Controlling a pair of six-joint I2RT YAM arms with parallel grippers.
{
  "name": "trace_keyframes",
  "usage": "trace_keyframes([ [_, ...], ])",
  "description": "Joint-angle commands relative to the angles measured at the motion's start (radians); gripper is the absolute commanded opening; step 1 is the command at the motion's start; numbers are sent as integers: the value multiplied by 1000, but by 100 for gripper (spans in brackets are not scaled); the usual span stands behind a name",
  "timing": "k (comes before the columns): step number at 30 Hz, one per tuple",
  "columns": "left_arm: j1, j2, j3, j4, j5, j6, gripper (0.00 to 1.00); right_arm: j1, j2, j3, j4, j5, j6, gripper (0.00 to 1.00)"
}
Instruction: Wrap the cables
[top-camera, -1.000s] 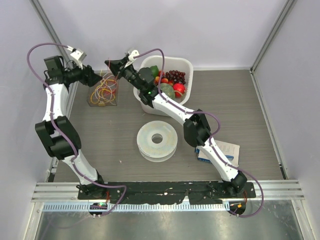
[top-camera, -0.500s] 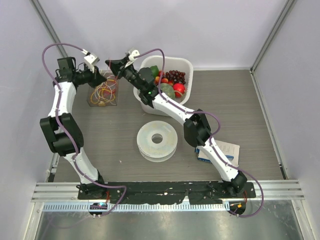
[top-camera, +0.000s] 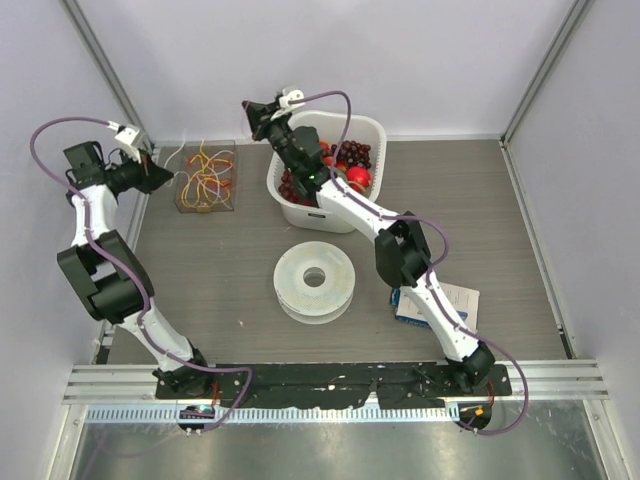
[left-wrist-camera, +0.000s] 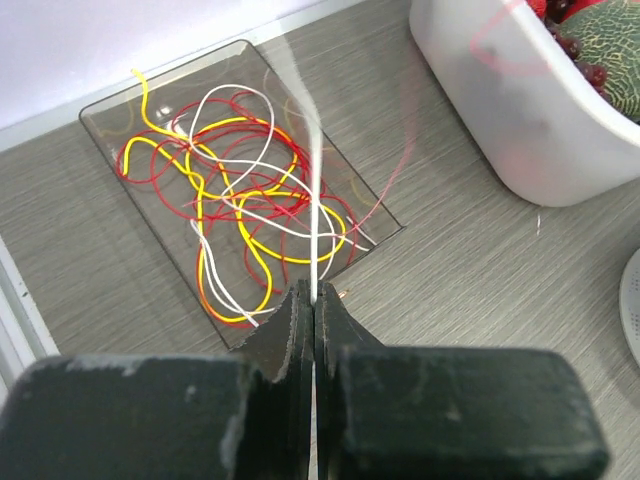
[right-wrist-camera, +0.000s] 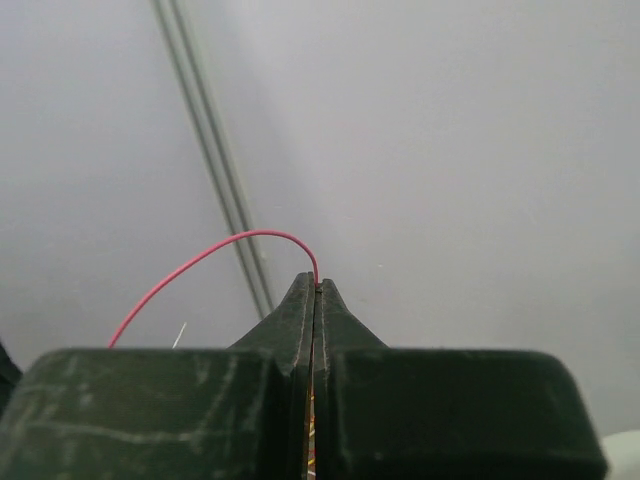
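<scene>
The cables (left-wrist-camera: 235, 205) are a loose tangle of thin red, yellow, orange and white wires lying in a clear shallow tray (left-wrist-camera: 110, 110). They also show in the top view as cables (top-camera: 207, 175). My left gripper (left-wrist-camera: 313, 292) is shut on a white wire (left-wrist-camera: 315, 210) that curves loosely from the tangle. From above, the left gripper (top-camera: 158, 180) sits just left of the tray. My right gripper (right-wrist-camera: 316, 283) is shut on a thin pink-red wire (right-wrist-camera: 200, 258) that arcs off to the left. The right gripper (top-camera: 250, 108) is raised near the basket's back left corner.
A white basket (top-camera: 372, 126) of fruit stands at the back, right of the tray. A pale round spool (top-camera: 315, 280) lies at the table's middle. A blue box with paper (top-camera: 445, 300) is under the right arm. The left wall is close to my left arm.
My left gripper has shut on the white wire and pulled left, off the tray. The right gripper has swung right and back toward the basket, still shut on its wire.
</scene>
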Motion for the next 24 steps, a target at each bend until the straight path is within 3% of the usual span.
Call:
trace_keyframes([
  [1, -13, 7, 36, 63, 67, -29, 0, -21, -107, -7, 52, 68, -14, 1],
  [6, -53, 30, 58, 242, 14, -228, 0, -23, -162, -90, 70, -89, 46, 1],
  [12, -136, 103, 159, 330, -233, -363, 0, -18, -246, -124, 92, -214, 83, 1],
  [17, -159, 233, 280, 278, -341, -408, 0, -14, -359, -176, 121, -280, 87, 1],
  [20, -168, 295, 334, 204, -333, -404, 0, -10, -426, -197, 127, -309, 74, 1],
  [24, -198, 339, 364, 123, -384, -332, 0, -3, -472, -197, 121, -329, 61, 1],
])
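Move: The left hand has the white cable shut in its fingertips; the tray of tangled cables lies about 17 cm ahead of it, 4 cm to its right and 20 cm below. From the right hand, holding the red cable high up, that tray is some 10 cm ahead, 15 cm left and 35 cm down. The basket stands about 6 cm ahead and 17 cm right of the right hand, the spool roughly 24 cm back and 14 cm right, both around 30 cm lower. Still pinching the red cable, the right hand edges a couple of centimetres forward and right, then sweeps up about 13 cm and back some 10 cm, away from the tray, its fingertips tipping up and turning roughly 15 degrees counter-clockwise. The left hand keeps the white cable pinched and travels about 12 cm forward towards the tray, rising a little on the way and sinking again at the end while it turns slightly counter-clockwise. ##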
